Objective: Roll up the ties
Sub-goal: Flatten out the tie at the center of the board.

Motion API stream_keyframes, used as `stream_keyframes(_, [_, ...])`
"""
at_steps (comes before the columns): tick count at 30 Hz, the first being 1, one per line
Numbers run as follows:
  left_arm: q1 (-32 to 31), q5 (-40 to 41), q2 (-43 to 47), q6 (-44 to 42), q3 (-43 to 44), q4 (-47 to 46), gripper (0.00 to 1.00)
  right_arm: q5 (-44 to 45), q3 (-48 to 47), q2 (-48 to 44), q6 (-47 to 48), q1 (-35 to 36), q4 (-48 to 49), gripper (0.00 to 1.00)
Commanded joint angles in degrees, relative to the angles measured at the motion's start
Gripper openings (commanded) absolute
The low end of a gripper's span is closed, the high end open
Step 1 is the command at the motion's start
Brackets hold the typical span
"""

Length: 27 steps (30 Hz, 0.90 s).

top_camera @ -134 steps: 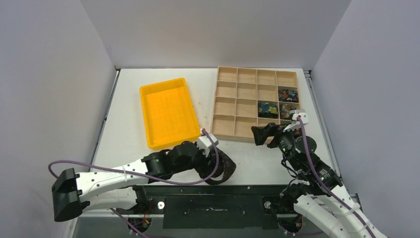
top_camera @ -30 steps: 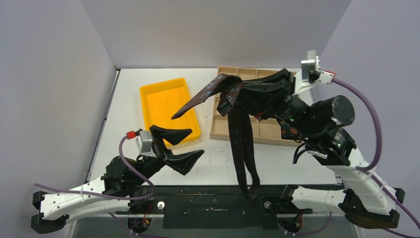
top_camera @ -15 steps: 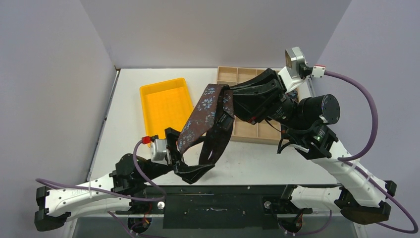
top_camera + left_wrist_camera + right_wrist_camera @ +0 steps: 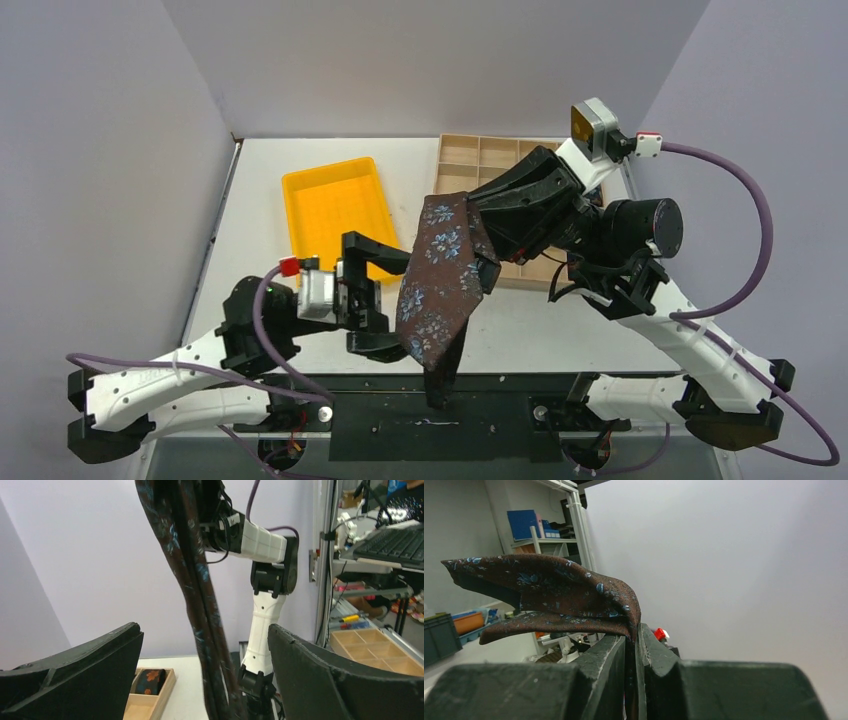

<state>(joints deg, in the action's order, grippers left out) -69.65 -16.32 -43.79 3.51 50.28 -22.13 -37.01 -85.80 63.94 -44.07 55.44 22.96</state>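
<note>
A dark brown tie [image 4: 440, 280] with a blue floral print hangs folded from my right gripper [image 4: 476, 203], which is raised over the table and shut on the fold. The right wrist view has the tie [image 4: 549, 587] draped out from the pinched jaws of that gripper [image 4: 634, 636]. My left gripper [image 4: 376, 297] is open and level, its fingers either side of the hanging strip without touching it. The left wrist view puts the tie [image 4: 197, 595] between those spread fingers [image 4: 75, 665]. A rolled tie [image 4: 150, 680] with orange print sits in a tray cell.
A yellow bin [image 4: 335, 215] sits at the left middle of the table. A wooden compartment tray [image 4: 480, 155] lies at the back right, mostly covered by the right arm. The tie's lower end [image 4: 437, 385] hangs past the table's near edge.
The right gripper has swung the tie left and up, so it now hangs straight down. The left gripper has risen and moved right, its open fingers now bracketing the strip.
</note>
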Motion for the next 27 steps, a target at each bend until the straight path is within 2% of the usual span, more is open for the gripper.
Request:
stream_keyframes(1, [2.8, -8.4, -6.9, 1.0, 3.9, -0.8, 0.9, -3.0, 0.4, 1.5, -3.8, -0.1, 8.7, 0.05])
stream_keyframes(5, [5.8, -12.0, -11.7, 5.3, 6.1, -2.0, 0.59, -3.6, 0.3, 1.7, -3.6, -0.2, 8.3, 0.05])
stream_keyframes(9, [6.2, -12.9, -11.7, 8.0, 3.3, -7.8, 0.31, -1.5, 1.0, 0.4, 0.9, -0.1, 3.6, 0.05])
stream_keyframes(12, [6.2, -14.0, -12.1, 9.3, 2.1, -7.6, 0.0, 3.3, 3.0, -1.8, 5.8, -0.1, 0.0, 0.05])
stream_keyframes(17, [6.2, -8.6, -9.1, 14.4, -1.0, 2.3, 0.0, 23.0, 13.5, -12.4, 17.4, -0.2, -10.2, 0.05])
stream_keyframes(24, [6.1, 2.9, 0.0, 20.4, -15.1, 9.5, 0.0, 56.4, 37.5, -31.9, 17.2, -0.2, -20.7, 0.05])
stream_keyframes(27, [6.1, 12.1, -1.4, 22.4, -19.1, 11.5, 0.0, 66.3, 48.6, -36.6, 20.4, -0.1, -19.1, 0.05])
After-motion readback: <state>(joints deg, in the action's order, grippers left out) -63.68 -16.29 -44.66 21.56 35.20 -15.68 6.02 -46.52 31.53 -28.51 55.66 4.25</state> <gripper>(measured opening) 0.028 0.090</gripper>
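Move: The tie hangs from the right gripper, and its nearest stretch is about 7 cm to the right of the open left fingertips, 2 cm ahead and some 3 cm below them. The yellow tray is roughly 34 cm ahead of the left hand, 17 cm to its left and 45 cm down. For the loaded right hand, the clear board centre lies about 13 cm ahead, 4 cm left and 58 cm below, and the compartment box 39 cm ahead, 15 cm right. The tie's hanging stretch is met by the left hand, which reaches about 6 cm right, a little forward and down, and shuts its fingers on the cloth. Keeping its pinch, the right hand, nearly still at first, then sweeps down some 19 cm, forward and to the right, towards the board and away from the left hand. The left hand follows down, easing back left and tipping its fingers downward. ##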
